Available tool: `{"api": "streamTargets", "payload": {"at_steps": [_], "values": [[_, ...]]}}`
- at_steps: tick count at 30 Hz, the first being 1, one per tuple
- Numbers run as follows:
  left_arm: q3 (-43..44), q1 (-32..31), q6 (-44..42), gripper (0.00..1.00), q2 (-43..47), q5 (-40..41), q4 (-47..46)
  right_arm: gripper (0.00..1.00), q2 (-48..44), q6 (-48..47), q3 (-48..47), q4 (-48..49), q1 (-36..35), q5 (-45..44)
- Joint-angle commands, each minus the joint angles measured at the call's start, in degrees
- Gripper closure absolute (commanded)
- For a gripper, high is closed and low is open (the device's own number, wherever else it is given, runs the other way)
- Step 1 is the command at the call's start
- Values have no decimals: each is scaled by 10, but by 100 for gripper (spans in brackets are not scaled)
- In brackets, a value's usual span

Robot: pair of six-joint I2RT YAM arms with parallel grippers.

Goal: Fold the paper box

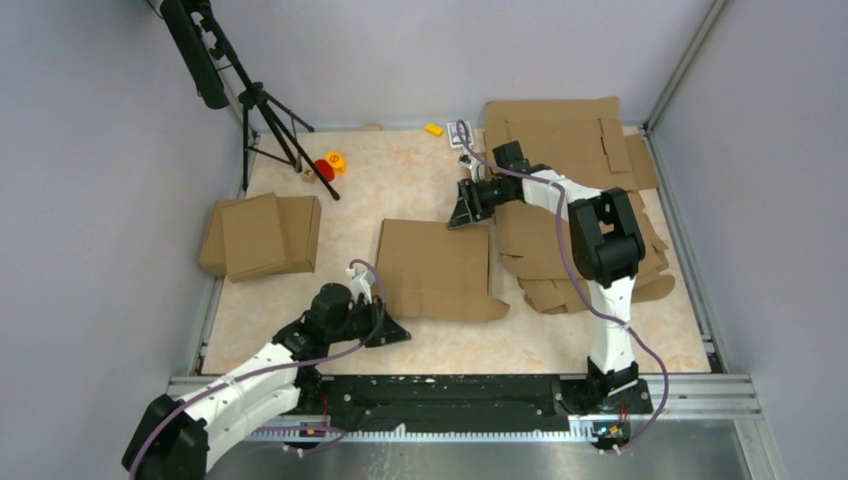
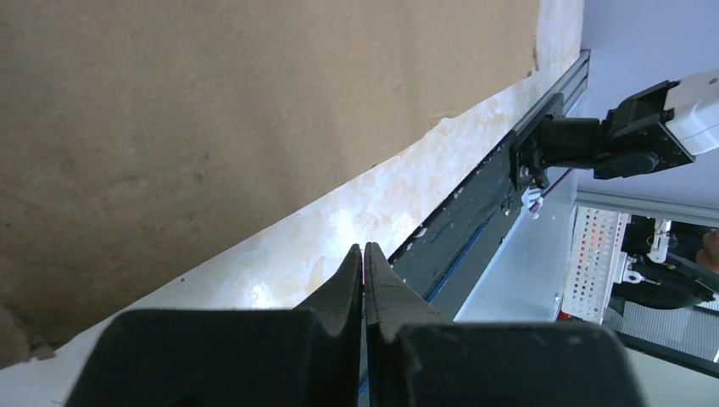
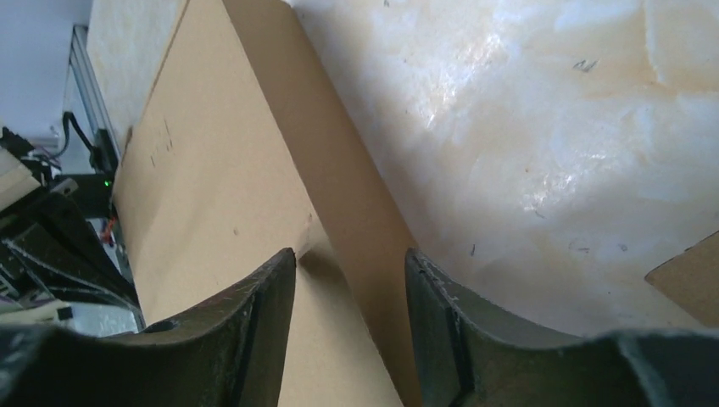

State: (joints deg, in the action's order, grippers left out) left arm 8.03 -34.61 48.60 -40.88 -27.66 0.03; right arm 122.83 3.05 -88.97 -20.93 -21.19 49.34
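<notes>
The paper box (image 1: pixel 435 268) stands partly folded in the middle of the table, a brown cardboard panel with a small flap at its near right corner. My left gripper (image 1: pixel 397 335) rests on the table just off the box's near left corner and is shut with nothing in it. In the left wrist view its fingertips (image 2: pixel 364 248) meet over bare table beside the box (image 2: pixel 212 110). My right gripper (image 1: pixel 462 213) is at the box's far right corner. It is open, and the box's raised far edge (image 3: pixel 339 170) runs between its spread fingers (image 3: pixel 350 259).
A pile of brown slotted cardboard sheets (image 1: pixel 560 150) covers the right side under the right arm. A folded carton (image 1: pixel 262 235) sits at the left. A black tripod (image 1: pixel 270 120), small red and yellow toys (image 1: pixel 328 165) and a yellow block (image 1: pixel 434 129) stand at the back. A metal rail (image 1: pixel 450 385) runs along the near edge.
</notes>
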Motion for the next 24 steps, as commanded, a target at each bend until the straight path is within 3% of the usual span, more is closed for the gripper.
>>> {"api": "streamTargets", "payload": {"at_steps": [1,5,11,24], "values": [[-16,-1,1,100,-22,-10,-46,54,1,-51,1,-25,3,8],[-21,-1,-1,100,-27,-36,-68,74,0,5,34,22,8,36],[-23,-1,-17,100,12,-46,-43,86,25,39,41,36,21,36],[-22,-1,-32,100,64,-51,-51,92,87,43,2,14,55,82]]}}
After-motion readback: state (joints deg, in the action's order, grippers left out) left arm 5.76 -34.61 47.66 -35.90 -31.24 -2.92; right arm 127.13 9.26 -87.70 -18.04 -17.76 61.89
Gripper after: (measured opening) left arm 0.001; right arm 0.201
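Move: Just behind the right hand, the closed box has its far edge under the half-open fingers; its middle lies about 10 cm back, 4 cm left and some 3 cm lower. From that hand the deck of cards is about 19 cm ahead, the yellow block some 20 cm ahead and 5 cm left, and the flat cardboard roughly 26 cm right and 4 cm ahead. From the left hand the box's middle is about 15 cm ahead and 7 cm right. Closing from about half open to a narrow gap, the right fingers pinch the box's far edge, one on the lid side and one against the far wall. Meanwhile the hand eases back about 1.5 cm, then drifts a little right, the wrist rolling and its fingers levelling by some 10 degrees each. The left hand, shut, dips and then rises beside the near edge. ##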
